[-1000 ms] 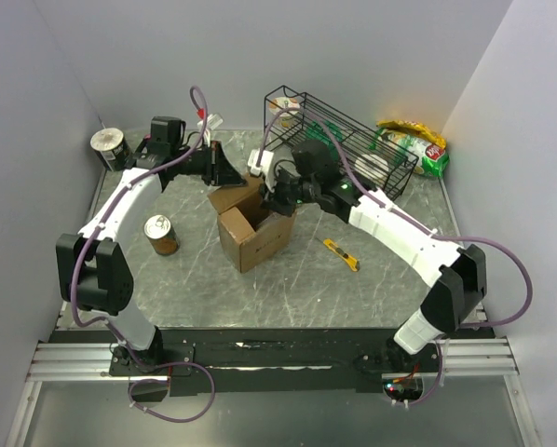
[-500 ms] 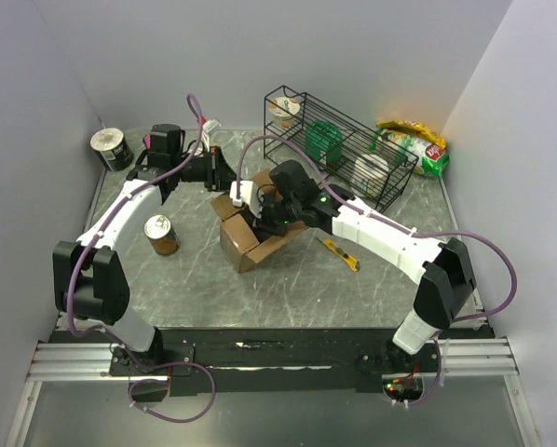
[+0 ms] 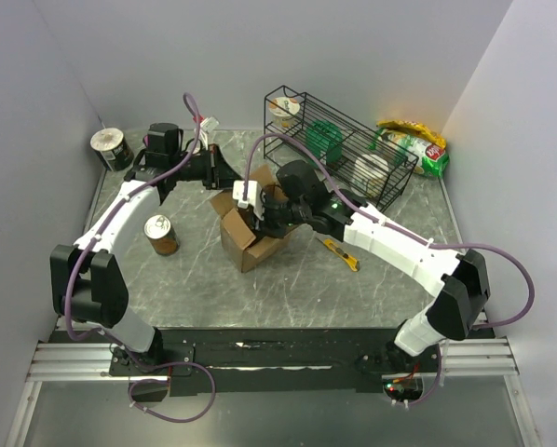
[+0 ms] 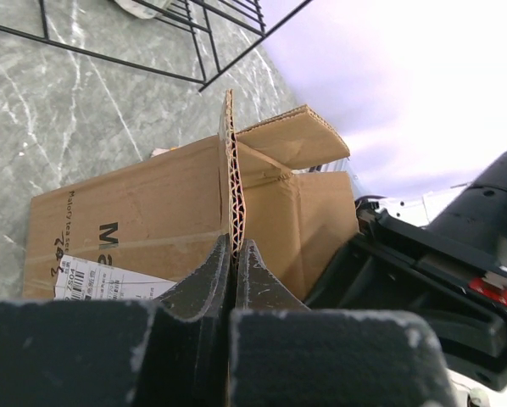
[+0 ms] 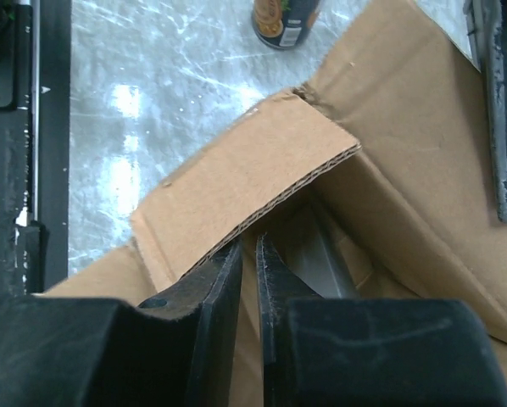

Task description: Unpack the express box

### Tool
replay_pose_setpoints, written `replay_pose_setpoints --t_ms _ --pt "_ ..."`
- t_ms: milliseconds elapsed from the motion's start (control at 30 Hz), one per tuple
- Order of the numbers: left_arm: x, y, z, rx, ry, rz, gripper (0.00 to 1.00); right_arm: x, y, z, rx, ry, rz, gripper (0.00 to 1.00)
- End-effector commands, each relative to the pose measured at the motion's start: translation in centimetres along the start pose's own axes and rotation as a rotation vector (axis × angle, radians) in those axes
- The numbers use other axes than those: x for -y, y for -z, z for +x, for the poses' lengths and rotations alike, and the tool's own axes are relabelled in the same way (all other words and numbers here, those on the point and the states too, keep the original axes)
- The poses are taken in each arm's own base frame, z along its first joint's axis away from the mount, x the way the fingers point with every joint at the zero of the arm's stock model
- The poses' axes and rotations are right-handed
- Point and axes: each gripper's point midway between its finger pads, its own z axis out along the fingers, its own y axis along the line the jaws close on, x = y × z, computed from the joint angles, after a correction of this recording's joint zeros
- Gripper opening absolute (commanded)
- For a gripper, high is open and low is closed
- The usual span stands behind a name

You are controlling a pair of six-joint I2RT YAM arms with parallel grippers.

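The express box [image 3: 252,238] is a brown cardboard carton in the middle of the table, its top flaps open. My left gripper [image 3: 224,179] is shut on the upright edge of the box's far-left flap [image 4: 234,182]; the pinch shows in the left wrist view [image 4: 235,248], with the white label [image 4: 92,278] on the side below. My right gripper [image 3: 260,209] is at the box's open top, its jaws almost together with nothing between them [image 5: 247,248], just under another flap [image 5: 253,182]. A grey object [image 5: 325,259] lies inside the box.
A brown can [image 3: 162,235] stands left of the box and shows in the right wrist view [image 5: 286,19]. A yellow utility knife [image 3: 341,254] lies to its right. A black wire rack [image 3: 339,149], snack bags [image 3: 414,144] and a tin [image 3: 111,147] sit along the back.
My right gripper has shifted slightly toward the front at the box's open top. The box has shifted and turned slightly. My left gripper keeps its hold on the flap.
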Motion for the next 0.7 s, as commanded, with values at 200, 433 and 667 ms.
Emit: replay_pose_setpoints --t_ms 200,433,667 --pt "2.6 0.9 -4.1 0.092 -0.121 0.005 0.01 -1.8 0.9 -4.8 0.114 0.068 -0.047 0.24" --pt "2.5 0.9 -4.3 0.099 -0.131 -0.009 0.01 -1.8 0.3 -5.6 0.131 -0.044 -0.013 0.48" --pt "2.9 1.2 -3.9 0.108 -0.128 -0.012 0.01 -1.4 -2.2 -3.6 0.063 -0.177 0.06 0.55"
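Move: The box's near-left end flap leans inward over the opening, some 4 cm left of the right fingertips, about level fore and aft and 1 cm higher. The grey item inside lies about 4 cm ahead of the right hand, 5 cm left and 8 cm down. The soup can stands some 22 cm left and 2 cm back, about 12 cm lower. From the left gripper, that end flap is about 10 cm back, level sideways and 3 cm lower. Ease the right fingertips back and left by about 2 cm each way, rising about 1 cm, inside the box mouth against the inner side of the near-left end flap. As they come slightly forward again, spread the fingers from nearly shut to about half open. Keep the left gripper pinching the far-side flap almost in place. ##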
